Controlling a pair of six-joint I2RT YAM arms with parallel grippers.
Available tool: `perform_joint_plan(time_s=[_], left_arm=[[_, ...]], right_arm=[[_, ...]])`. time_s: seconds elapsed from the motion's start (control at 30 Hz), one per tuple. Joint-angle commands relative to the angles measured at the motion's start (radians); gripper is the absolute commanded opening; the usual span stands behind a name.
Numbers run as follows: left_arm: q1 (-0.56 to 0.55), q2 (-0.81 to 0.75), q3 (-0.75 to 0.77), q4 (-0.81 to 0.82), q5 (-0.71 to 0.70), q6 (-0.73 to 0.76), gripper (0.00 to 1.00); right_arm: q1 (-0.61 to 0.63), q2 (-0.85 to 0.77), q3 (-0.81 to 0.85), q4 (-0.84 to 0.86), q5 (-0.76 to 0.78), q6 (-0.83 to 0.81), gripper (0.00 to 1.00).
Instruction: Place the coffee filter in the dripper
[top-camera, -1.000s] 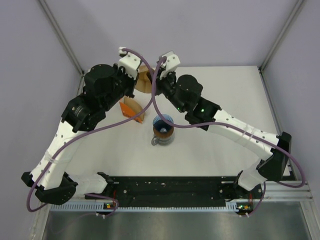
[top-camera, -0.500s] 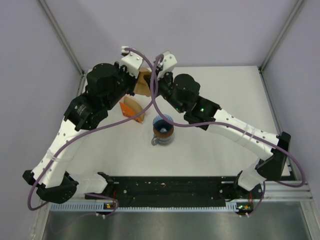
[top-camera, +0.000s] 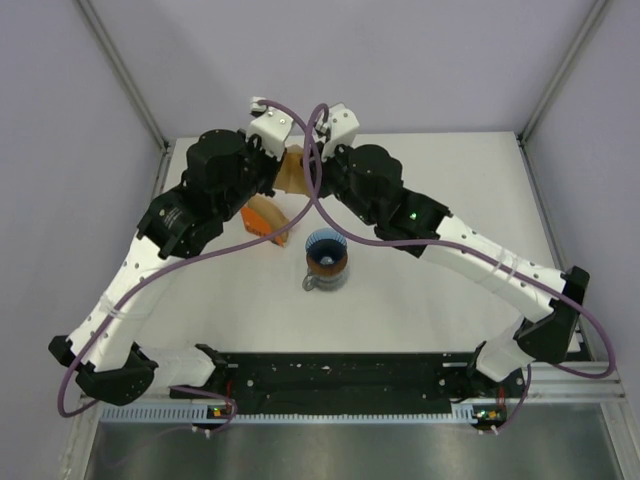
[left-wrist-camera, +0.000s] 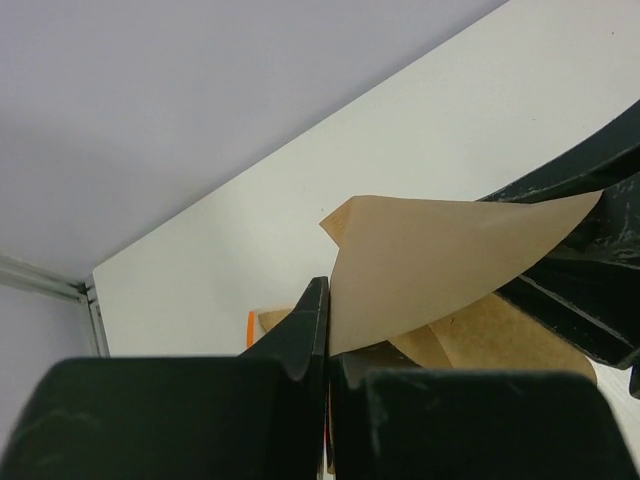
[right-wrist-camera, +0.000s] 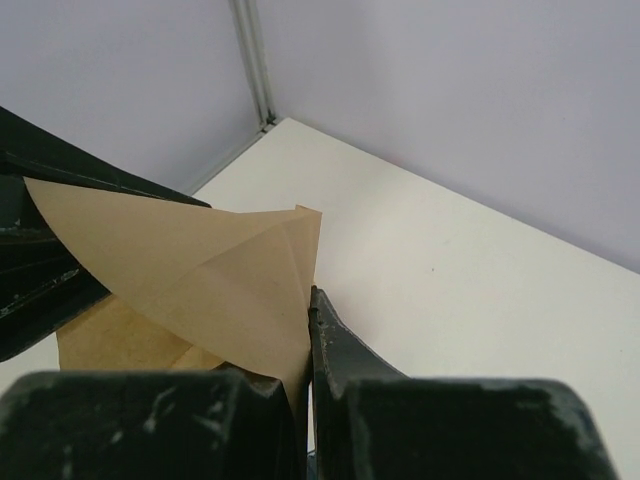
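The coffee filter, a thin tan paper fan, hangs in the air between both grippers at the table's far middle. My left gripper is shut on one edge of it, and the paper fans out to the right of its closed jaws. My right gripper is shut on the opposite edge, where the folded filter spreads left of its jaws. The dripper, a blue ribbed cone, sits nearer me on a glass jug, apart from both grippers.
An orange-and-white pack of brown filters lies under the left arm, left of the dripper; its orange edge shows below the held filter. Purple cables loop over both arms. Grey walls close in the far and side edges.
Both arms have shifted slightly, carrying the filter between them. Both grips stay closed. The dripper and pack have not moved.
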Motion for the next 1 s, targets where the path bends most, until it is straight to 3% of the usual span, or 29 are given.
perform_joint_plan(time_s=[0.0,0.3,0.33,0.4,0.47,0.57,0.67,0.77,0.97], left_arm=[[0.006,0.010,0.043,-0.010,-0.047,-0.039,0.00],[0.008,0.007,0.035,-0.016,-0.003,-0.035,0.00],[0.006,0.009,0.035,-0.030,0.025,-0.048,0.08],[0.014,0.022,0.051,-0.063,0.098,-0.078,0.39],[0.064,0.055,0.104,-0.126,0.195,-0.133,0.61],[0.207,0.133,0.227,-0.266,0.448,-0.262,0.75],[0.255,0.174,0.276,-0.352,0.539,-0.281,0.94],[0.285,0.158,0.217,-0.326,0.572,-0.279,0.98],[0.327,0.108,0.107,-0.277,0.591,-0.304,0.94]], right_arm=[[-0.048,-0.052,0.046,-0.103,0.029,0.038,0.00],[-0.083,-0.046,0.073,-0.197,0.022,0.045,0.00],[-0.085,-0.026,0.096,-0.229,0.008,0.047,0.00],[-0.091,-0.001,0.142,-0.305,-0.017,0.058,0.00],[-0.135,0.003,0.147,-0.384,-0.082,0.096,0.00],[-0.224,0.008,0.141,-0.480,-0.231,0.165,0.00],[-0.252,0.042,0.177,-0.597,-0.274,0.156,0.00],[-0.255,0.092,0.217,-0.709,-0.360,0.148,0.00],[-0.255,0.175,0.245,-0.815,-0.477,0.156,0.00]])
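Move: Both hands still hold the coffee filter up between them. From the right hand the dripper, standing on its mug, is about 28 cm below, some 5 cm back and 2 cm to the right; the filter box is about 3 cm ahead, 11 cm to the left and 36 cm below. From the left hand the dripper is some 5 cm back, 7 cm to the right and 30 cm below. The right hand keeps its pinch on the filter's edge, first easing to the right and a little forward, then dropping quickly towards the dripper, about 13 cm lower and 7 cm to the right in all, with its fingers tipping down some 35 degrees and the forward drift mostly taken back. About halfway through, the left hand opens wide and lets go of the filter's other side, then sinks some 5 cm as its fingers also tip downward, leaving the right hand to carry the paper alone. ##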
